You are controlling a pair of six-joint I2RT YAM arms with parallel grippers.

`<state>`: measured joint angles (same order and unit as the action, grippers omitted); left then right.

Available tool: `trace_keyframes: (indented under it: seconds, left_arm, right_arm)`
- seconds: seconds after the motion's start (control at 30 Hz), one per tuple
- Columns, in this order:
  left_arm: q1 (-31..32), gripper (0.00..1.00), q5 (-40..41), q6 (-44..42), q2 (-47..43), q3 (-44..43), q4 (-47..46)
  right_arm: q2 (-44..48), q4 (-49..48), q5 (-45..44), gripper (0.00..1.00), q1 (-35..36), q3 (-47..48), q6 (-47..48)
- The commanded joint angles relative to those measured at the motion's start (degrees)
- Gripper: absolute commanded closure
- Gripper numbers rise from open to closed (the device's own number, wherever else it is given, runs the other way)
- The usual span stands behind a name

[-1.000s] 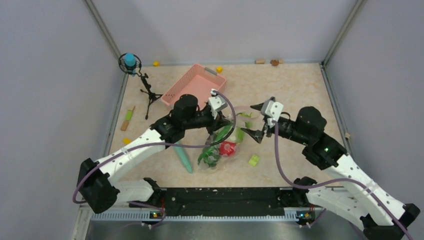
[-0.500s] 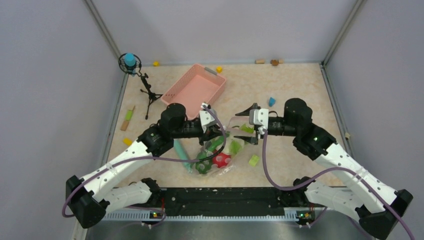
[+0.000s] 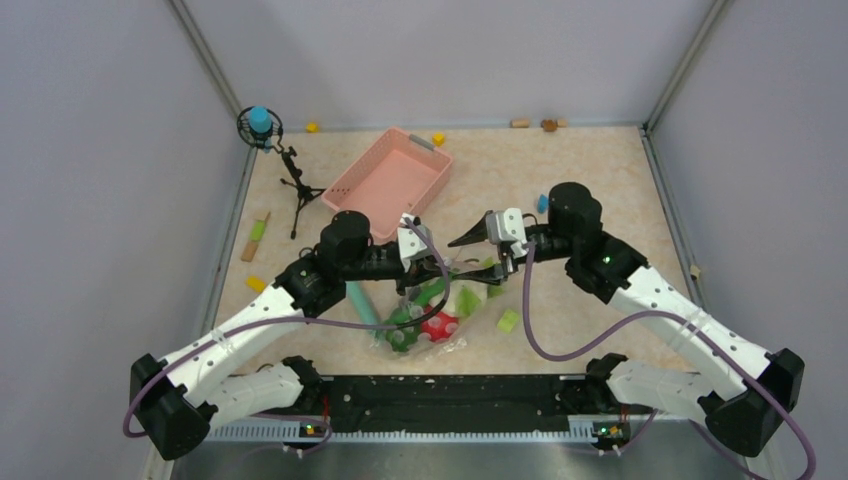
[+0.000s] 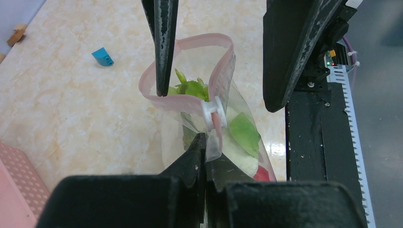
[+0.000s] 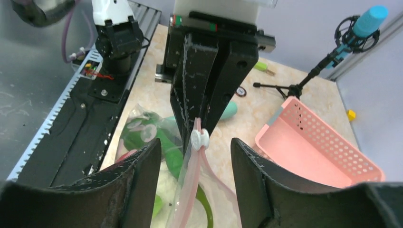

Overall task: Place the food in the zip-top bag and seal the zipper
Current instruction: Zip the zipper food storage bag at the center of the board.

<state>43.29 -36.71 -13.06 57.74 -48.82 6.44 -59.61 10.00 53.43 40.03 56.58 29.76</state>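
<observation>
The clear zip-top bag (image 3: 430, 315) lies at the table's near middle, its mouth lifted and open. Inside it show the food: a red tomato (image 3: 437, 325), dark green leaves (image 3: 400, 335), a green stalk (image 3: 432, 293) and white cauliflower (image 4: 242, 159). My left gripper (image 4: 205, 140) is shut on the bag's corner just below the white slider (image 4: 213, 114). The pinkish zipper (image 4: 190, 71) stands in an open loop. My right gripper (image 5: 195, 145) is open, one finger on each side of the zipper strip near the slider (image 5: 200, 138), neither touching it.
A pink basket (image 3: 390, 180) stands at the back left. A long teal stick (image 3: 360, 300) lies left of the bag and a yellow-green block (image 3: 509, 320) right of it. A blue block (image 3: 543, 203) sits behind the right wrist. A microphone tripod (image 3: 280, 160) stands far left.
The right gripper has moved left over the bag's mouth and its jaws have narrowed. The left gripper has drawn the bag toward the near left, still shut on it.
</observation>
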Motion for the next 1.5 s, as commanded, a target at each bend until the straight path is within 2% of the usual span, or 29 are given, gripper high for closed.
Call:
trace_keyframes:
  seconds: [0.0,0.23,0.37,0.6,0.97,1.23,1.3,1.37,1.47]
  left_arm:
    - [0.0,1.0,-2.7,-1.0,-1.6,-0.7,-4.6]
    - [0.0,1.0,-2.3,0.2,-1.9,0.4,-5.9]
    - [0.0,1.0,-3.1,0.0,-2.3,0.4,-5.9]
    - [0.1,1.0,-1.9,0.3,-2.4,0.9,-8.0]
    - [0.1,1.0,-2.0,0.4,-1.9,0.7,-8.1]
    - [0.1,1.0,-0.4,1.4,-1.4,0.6,-8.3]
    - [0.1,1.0,0.3,1.4,-1.4,0.6,-8.1]
    - [0.1,1.0,1.1,1.4,-1.3,0.6,-8.1]
    - [0.1,1.0,0.6,1.4,-1.6,0.7,-8.2]
  right_arm:
    - [0.7,-9.1,5.5,0.48,0.3,0.2,-4.3]
    - [-2.1,-7.6,6.0,0.5,0.3,1.0,-3.6]
    - [-4.8,-1.6,5.5,0.54,0.3,4.2,-0.6]
    - [-5.1,0.6,5.7,0.61,0.4,4.8,1.3]
    - [-4.9,0.1,9.8,0.62,0.3,4.7,0.6]
    - [-5.2,-4.2,9.0,0.67,0.3,3.9,-3.3]
    - [-5.7,-5.7,8.2,0.7,0.3,3.8,-5.0]
    - [-6.3,-6.0,8.0,0.77,0.3,4.1,-5.8]
    - [-6.6,-3.6,7.5,0.98,0.3,5.1,-4.7]
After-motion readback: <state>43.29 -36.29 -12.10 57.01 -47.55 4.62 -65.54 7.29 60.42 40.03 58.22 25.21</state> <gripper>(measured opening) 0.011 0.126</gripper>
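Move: Some 2 cm to the left of the right hand's open fingers, about 1 cm back and 1 cm lower, sits the bag's white zipper slider. From that hand the food in the bag hangs about 11 cm back, 5 cm left and 15 cm below; the pink basket is roughly 19 cm ahead, 17 cm left and 25 cm down. The left hand, pinching the bag's zipper end, has the slider about 3 cm to its right, level fore and aft and 1 cm up. Bobbing up about 1.5 cm, then sinking some 3.5 cm while edging 1.5 cm left, the right hand settles its fingertips around the white slider. It rolls and swings counter-clockwise by 5–10 degrees, creeps up a little, and its half-open fingers close until the pads pinch the slider. The left hand holds still, keeping its grip on the zipper end beside it. ##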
